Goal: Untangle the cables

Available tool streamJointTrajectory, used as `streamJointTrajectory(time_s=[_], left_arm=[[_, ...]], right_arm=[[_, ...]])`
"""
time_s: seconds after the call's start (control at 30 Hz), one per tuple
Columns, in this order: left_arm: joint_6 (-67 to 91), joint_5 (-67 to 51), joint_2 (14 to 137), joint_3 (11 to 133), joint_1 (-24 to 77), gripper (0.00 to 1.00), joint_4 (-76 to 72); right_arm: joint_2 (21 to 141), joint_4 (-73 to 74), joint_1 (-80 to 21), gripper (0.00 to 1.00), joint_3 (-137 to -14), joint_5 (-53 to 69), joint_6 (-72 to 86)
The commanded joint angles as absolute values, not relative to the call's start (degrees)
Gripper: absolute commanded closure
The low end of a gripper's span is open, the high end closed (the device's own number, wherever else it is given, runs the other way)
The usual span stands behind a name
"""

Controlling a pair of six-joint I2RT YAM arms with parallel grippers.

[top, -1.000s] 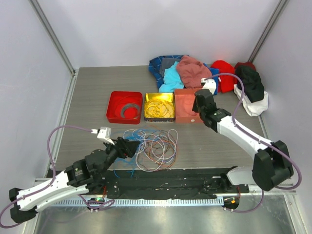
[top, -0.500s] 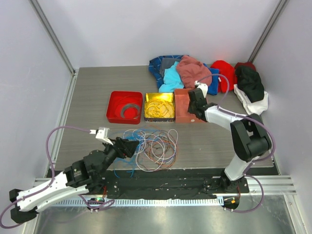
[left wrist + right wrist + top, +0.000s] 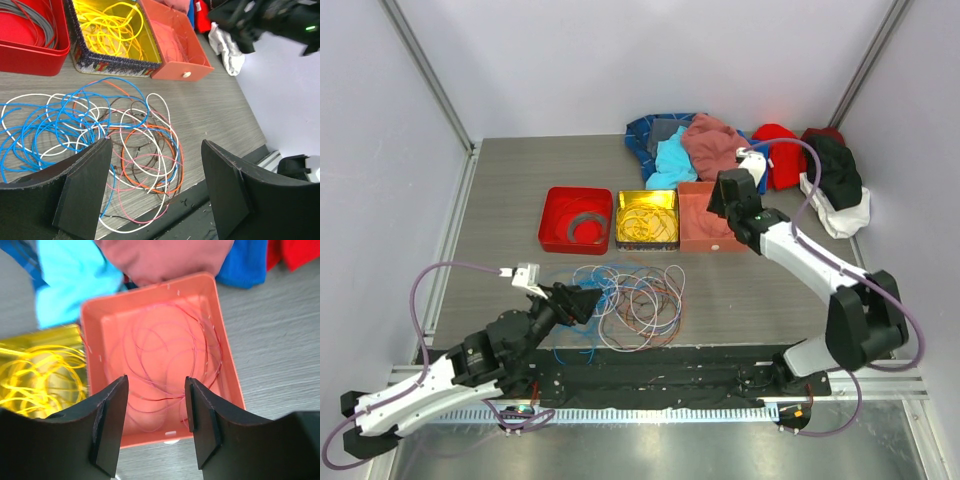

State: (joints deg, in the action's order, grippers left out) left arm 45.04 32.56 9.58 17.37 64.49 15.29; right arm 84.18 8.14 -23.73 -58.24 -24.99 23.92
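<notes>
The cables (image 3: 632, 298) lie in a loose tangle of blue, white, orange, pink and brown loops on the table, in front of the trays. In the left wrist view the cables (image 3: 120, 130) spread just beyond my fingers. My left gripper (image 3: 584, 300) hovers at the tangle's left edge, open and holding nothing. My right gripper (image 3: 724, 212) hangs over the salmon tray (image 3: 705, 244), open and empty. Thin red cables (image 3: 165, 347) lie coiled inside that tray (image 3: 86, 335), below the right gripper (image 3: 156, 387).
A red tray (image 3: 546, 222) holds a grey cable. Beside it, a yellow tray (image 3: 647, 246) holds yellow cables. A heap of coloured clothes (image 3: 720, 148) lies behind the trays. A black strip (image 3: 670, 370) runs along the near table edge.
My right gripper has gone from shut to open over the salmon tray, and its arm has swung a little. The left arm has barely moved.
</notes>
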Motion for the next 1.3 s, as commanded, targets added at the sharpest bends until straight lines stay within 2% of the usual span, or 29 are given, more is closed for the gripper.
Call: streamJointTrajectory(time_s=[0.0, 0.13, 0.53, 0.6, 0.7, 0.8, 0.97, 1.27], left_arm=[[45.4, 32.9, 11.9, 17.1, 64.6, 0.23, 12.5], [45.4, 32.3, 13.7, 17.2, 64.6, 0.23, 11.1], [45.2, 32.5, 15.7, 17.5, 64.6, 0.23, 10.0], [45.3, 33.0, 15.4, 17.6, 64.6, 0.23, 10.6], [44.7, 33.7, 14.4, 18.1, 64.6, 0.23, 12.4], [44.6, 34.7, 13.2, 18.5, 64.6, 0.23, 14.7], [44.9, 34.8, 12.5, 17.8, 64.6, 0.23, 14.7], [46.6, 33.1, 15.6, 17.4, 64.6, 0.23, 12.5]], right_arm=[[78.3, 10.4, -24.2, 0.44, -57.6, -28.4, 23.8], [76.6, 8.8, -24.3, 0.44, -56.4, -27.1, 22.9], [97.0, 6.1, -24.3, 0.44, -70.6, -19.8, 21.8], [98.5, 6.0, -24.6, 0.46, -71.6, -19.2, 22.6], [95.8, 2.3, -25.9, 0.50, -66.8, -18.9, 23.5], [87.4, -1.6, -29.8, 0.49, -61.4, -18.5, 22.2], [76.1, 1.2, -38.2, 0.48, -51.6, -14.2, 23.4], [69.6, 1.9, -57.9, 0.48, -39.6, -18.4, 30.8]])
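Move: The right gripper hangs half open and empty over the salmon tray, whose middle lies about 12 cm below it, 2 cm to the left and level fore and aft. Its next goal, the cable tangle, is centred some 20 cm back and 20 cm left, 14 cm lower; the yellow tin is level with it, 18 cm left. From the left gripper, the tangle's middle is about 3 cm ahead, 7 cm right and 17 cm below. Lift the right gripper slightly, dip it forward and a little left over the salmon tray, then sweep it back and left to the cable tangle, roughly 20 cm back from that dip. Rise a few centimetres as you leave and sink again at the end, swinging the hand some 35 degrees counter-clockwise. Keep the fingers half open, still clear above the cables. ##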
